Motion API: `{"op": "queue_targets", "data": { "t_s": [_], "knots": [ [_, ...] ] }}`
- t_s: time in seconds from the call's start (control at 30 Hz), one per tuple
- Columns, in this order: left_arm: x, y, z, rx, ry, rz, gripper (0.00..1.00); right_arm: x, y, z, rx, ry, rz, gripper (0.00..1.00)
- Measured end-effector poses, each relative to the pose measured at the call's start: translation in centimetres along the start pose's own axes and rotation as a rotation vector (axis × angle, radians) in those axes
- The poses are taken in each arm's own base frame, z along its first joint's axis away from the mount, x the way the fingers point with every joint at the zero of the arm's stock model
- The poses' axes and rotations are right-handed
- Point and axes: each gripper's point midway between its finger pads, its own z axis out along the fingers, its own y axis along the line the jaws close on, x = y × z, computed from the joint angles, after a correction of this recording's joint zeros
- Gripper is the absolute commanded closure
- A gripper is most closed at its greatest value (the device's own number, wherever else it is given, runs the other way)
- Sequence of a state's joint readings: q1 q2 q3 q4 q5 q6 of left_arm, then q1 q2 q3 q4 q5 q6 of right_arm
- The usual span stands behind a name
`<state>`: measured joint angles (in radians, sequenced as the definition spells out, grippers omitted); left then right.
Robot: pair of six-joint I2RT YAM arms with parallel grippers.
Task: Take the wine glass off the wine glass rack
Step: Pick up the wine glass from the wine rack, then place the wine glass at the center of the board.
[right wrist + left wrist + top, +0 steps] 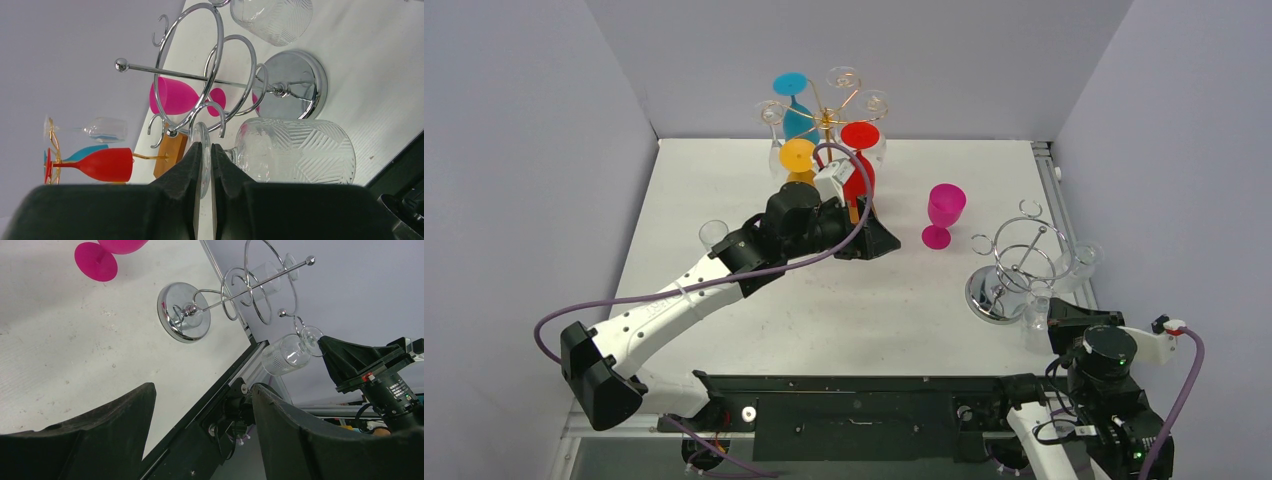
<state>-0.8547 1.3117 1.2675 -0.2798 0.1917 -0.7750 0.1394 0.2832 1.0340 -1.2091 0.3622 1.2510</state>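
The gold wine glass rack stands at the back centre with teal, yellow, red and clear wine glasses hanging from it. My left gripper is high above the table, beside the rack, just right of the red glass. It is open and empty. My right gripper is shut on the foot of a clear patterned glass that hangs on the chrome stand. The gold rack shows far off in the right wrist view.
A pink glass stands upright on the table between the rack and the chrome stand. A clear glass stands left of my left arm. Walls close in on the left, back and right.
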Motion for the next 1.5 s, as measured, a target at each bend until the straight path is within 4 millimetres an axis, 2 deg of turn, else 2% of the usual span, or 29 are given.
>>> {"op": "queue_targets", "data": {
  "t_s": [0.47, 0.8, 1.5],
  "knots": [
    [0.6, 0.4, 0.4, 0.000, 0.016, -0.024, 0.33, 0.5, 0.2, -0.7, -0.014, 0.045, -0.002, 1.00],
    [0.9, 0.2, 0.7, 0.020, 0.022, -0.036, 0.33, 1.8, 0.7, -0.8, -0.025, 0.114, -0.008, 1.00],
    [1.2, -0.1, 0.9, 0.043, 0.031, -0.082, 0.32, 5.8, 5.0, -0.1, -0.089, 0.359, -0.004, 1.00]
  ]
}}
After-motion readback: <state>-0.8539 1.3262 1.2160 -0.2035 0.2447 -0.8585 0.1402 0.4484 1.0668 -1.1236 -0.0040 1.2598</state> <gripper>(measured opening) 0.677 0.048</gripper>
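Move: The right fingers already pinch the foot edge of the upside-down wine glass; its middle hangs about 7 cm below that hand, 1 cm ahead and 2 cm left. The silver rack's post stands some 7 cm ahead and 3 cm left; another clear glass hangs about 7 cm ahead and 6 cm right. The magenta goblet is about 19 cm ahead, 16 cm left. From the left hand, the held glass lies about 25 cm right and 9 cm back. Keep the right gripper shut on the glass foot and ease back about half a centimetre, away from the open hook. Then swing the glass some 7 cm to the left, across the near side of the silver rack, with a little forward and a slight lift late on, turning the hand nearly 20 degrees counter-clockwise and rolling its left side up about 10. ##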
